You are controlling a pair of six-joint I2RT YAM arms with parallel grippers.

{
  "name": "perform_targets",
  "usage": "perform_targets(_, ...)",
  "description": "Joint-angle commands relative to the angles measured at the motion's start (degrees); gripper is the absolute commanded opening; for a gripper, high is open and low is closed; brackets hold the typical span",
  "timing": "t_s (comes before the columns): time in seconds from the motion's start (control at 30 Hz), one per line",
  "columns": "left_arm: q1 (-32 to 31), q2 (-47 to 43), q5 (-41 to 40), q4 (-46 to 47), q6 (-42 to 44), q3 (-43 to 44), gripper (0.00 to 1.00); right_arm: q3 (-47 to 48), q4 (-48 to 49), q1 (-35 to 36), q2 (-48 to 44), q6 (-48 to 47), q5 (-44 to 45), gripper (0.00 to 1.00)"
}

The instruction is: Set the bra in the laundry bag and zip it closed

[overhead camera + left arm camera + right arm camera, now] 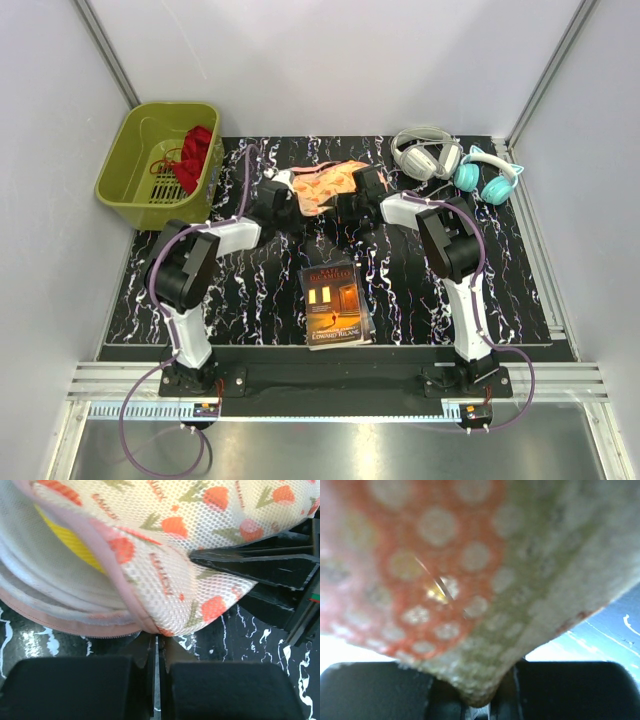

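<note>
The laundry bag (325, 185), peach mesh with an orange-red print, lies at the back middle of the table between both grippers. In the left wrist view the laundry bag (190, 540) fills the top. Its pink zip edging (115, 565) gapes, and a strip of the yellow bra (70, 540) shows inside. My left gripper (157, 645) is shut, its tips right against the bag's lower edge; nothing shows between them. My right gripper (480, 707) is shut on a fold of the laundry bag (485, 630) and reaches in from the right, where its fingers (250, 562) appear in the left wrist view.
An olive-green basket (135, 185) with a red cloth (195, 155) stands at the back left. White headphones (425, 150) and teal headphones (490, 178) lie at the back right. A book (337, 305) lies at the front middle.
</note>
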Motion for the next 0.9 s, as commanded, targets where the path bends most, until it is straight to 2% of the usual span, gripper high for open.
perform_targets(0.0,3.98,-2.96,3.67,-0.03,-1.89,-3.21,0.00,-0.06,-2.29,0.17,-3.06,-5.42,1.95,0.00)
perform_targets(0.13,6.27,-4.80,7.35,-1.96,-1.54,-4.63,0.00,-1.37,-2.64,-1.05,-3.50,-12.19,1.78,0.00)
perform_targets(0.27,7.59,-5.69,12.45,-4.68,-0.13,-4.02,0.00,-0.41,-3.61,-3.16,-2.98,-24.55,0.12,0.00)
perform_targets(0.4,8.38,-4.46,15.53,-6.88,0.48,-3.14,0.00,-0.85,-3.52,-5.80,-2.71,-33.01,-2.35,0.00)
perform_targets(0.5,8.64,-2.97,19.92,-7.24,1.36,-2.18,0.00,2.73,-6.67,-7.91,-0.87,-42.76,-6.29,0.00)
perform_targets(0.53,8.64,-2.26,22.80,-7.59,1.62,-1.65,0.00,3.97,-7.73,-8.61,-0.35,-46.96,-8.83,0.03)
perform_targets(0.63,8.38,-0.68,27.29,-5.76,-0.91,-0.94,0.00,8.28,-14.23,-8.97,1.15,-51.99,-11.31,0.25)
perform_targets(0.67,8.03,-0.41,28.10,-4.70,-2.84,-1.29,0.00,8.55,-15.55,-8.97,0.63,-52.19,-11.84,0.42)
perform_targets(0.73,7.68,-0.32,29.15,-2.15,-4.87,-1.55,0.00,7.24,-15.39,-9.06,-0.42,-50.88,-13.77,0.55)
perform_targets(0.77,7.42,-0.32,29.42,-1.36,-7.05,-1.82,0.00,5.84,-15.39,-8.88,-1.82,-50.26,-14.47,0.67)
perform_targets(0.87,6.54,-0.15,30.74,2.77,-11.89,-2.26,0.00,1.64,-14.69,-8.88,-4.72,-47.19,-17.20,0.80)
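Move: The left fingers are already shut on the zip corner of the laundry bag; the bag's middle lies about 8 cm ahead and 7 cm right of them. The right fingers still grip the bag's near edge, its middle roughly 6 cm ahead, straight out. From the right hand the white headphones stand some 13 cm ahead and 20 cm right, the book about 25 cm back, level sideways. Left hand drags the zip corner back about 5 cm; the right swings right 7 cm, turning counter-clockwise, then opens. ##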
